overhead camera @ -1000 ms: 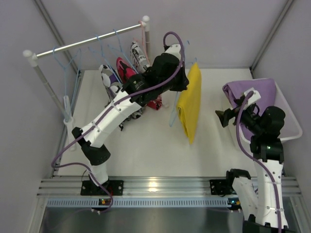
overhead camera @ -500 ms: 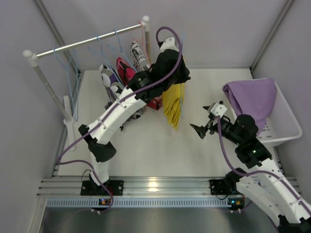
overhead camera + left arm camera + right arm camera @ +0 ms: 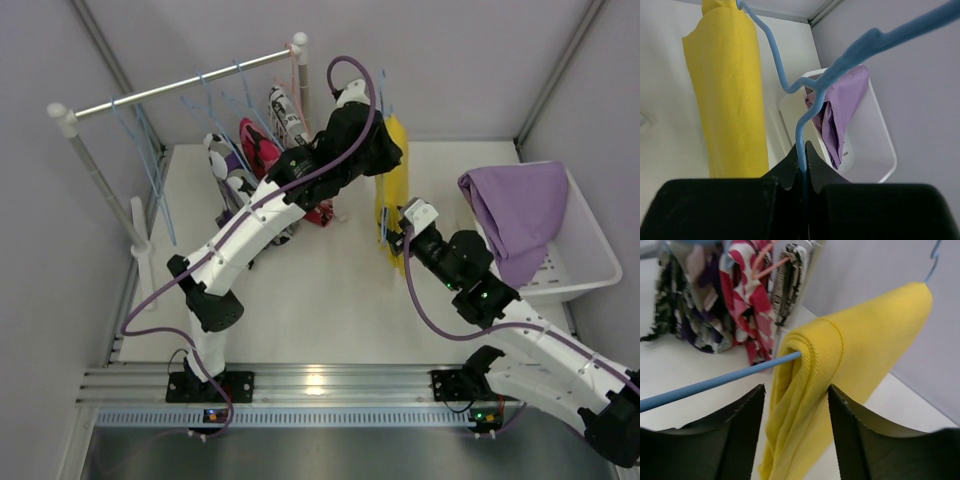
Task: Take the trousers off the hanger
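Note:
Yellow trousers hang folded over the bar of a blue hanger. My left gripper is shut on that hanger's wire and holds it in the air right of the rack. My right gripper is open, its jaws standing on either side of the yellow trousers just below the hanger bar. The right finger touches the cloth, while the left finger stands a little off it. Lilac trousers lie in the white basket.
The clothes rack stands at the back left, with several blue hangers on it. Pink-red print trousers and a black-and-white print pair hang there. Grey walls close in the back and both sides.
My right arm has swung left from the basket to the yellow trousers, and its jaws have narrowed around them. The left arm has turned the hanger, so the trousers now hang edge-on.

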Controlling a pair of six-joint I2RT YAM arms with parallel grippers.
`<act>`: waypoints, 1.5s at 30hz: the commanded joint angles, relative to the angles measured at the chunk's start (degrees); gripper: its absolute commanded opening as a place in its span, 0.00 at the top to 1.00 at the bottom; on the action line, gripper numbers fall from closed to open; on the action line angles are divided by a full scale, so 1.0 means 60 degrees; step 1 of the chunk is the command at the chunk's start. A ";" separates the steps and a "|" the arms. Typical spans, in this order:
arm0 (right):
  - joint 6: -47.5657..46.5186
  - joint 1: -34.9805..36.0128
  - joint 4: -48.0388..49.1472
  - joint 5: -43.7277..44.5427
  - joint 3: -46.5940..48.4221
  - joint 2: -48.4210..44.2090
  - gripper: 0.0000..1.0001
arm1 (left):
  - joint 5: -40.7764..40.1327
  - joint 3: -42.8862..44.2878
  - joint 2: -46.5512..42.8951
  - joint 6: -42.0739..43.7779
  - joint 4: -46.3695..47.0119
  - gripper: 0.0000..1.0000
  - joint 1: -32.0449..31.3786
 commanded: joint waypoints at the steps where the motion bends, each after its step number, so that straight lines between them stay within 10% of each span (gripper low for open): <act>1: -0.0545 -0.0017 0.1405 0.1466 -0.0061 0.0125 0.51 | 0.0119 0.0815 -0.0358 -0.0250 0.2123 1.00 -0.0026; 12: -0.0472 -0.0414 0.1785 0.1921 0.0055 0.0417 0.63 | 0.0631 0.0654 -0.0548 -0.0514 0.2167 1.00 -0.0026; 21: -0.0150 -0.0692 0.2196 0.2200 0.0948 0.1326 0.46 | 0.1203 0.0551 -0.0694 -0.0925 0.2065 1.00 -0.0026; 32: 0.0289 -0.1102 0.1874 0.1965 0.1462 0.1268 1.00 | 0.1408 0.0273 -0.0973 -0.1057 0.1962 1.00 -0.0026; 45: 0.0465 -0.1307 0.0996 0.1555 0.2604 0.0492 1.00 | 0.0954 -0.0518 -0.1163 -0.0618 0.1859 1.00 0.0047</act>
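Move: The yellow trousers hang over the hanger in my left hand; their middle is about 10 cm ahead of my right hand, 2 cm to its right and 3 cm below. From that hand, the white bin is some 38 cm right, 10 cm ahead and 22 cm lower, and the pink trousers hang about 26 cm left, 12 cm ahead and slightly below. From my left hand, the yellow trousers are about 6 cm ahead, straight on, 15 cm down. I push my right hand, fingers part open, forward about 6 cm and some 3 cm right around the near edge of the yellow trousers' fold, swinging clockwise about 15 degrees. There I shut the fingers and pinch the cloth, then lift roughly 3 cm. My left hand keeps its grip on the hanger, easing up 2 cm or so. ##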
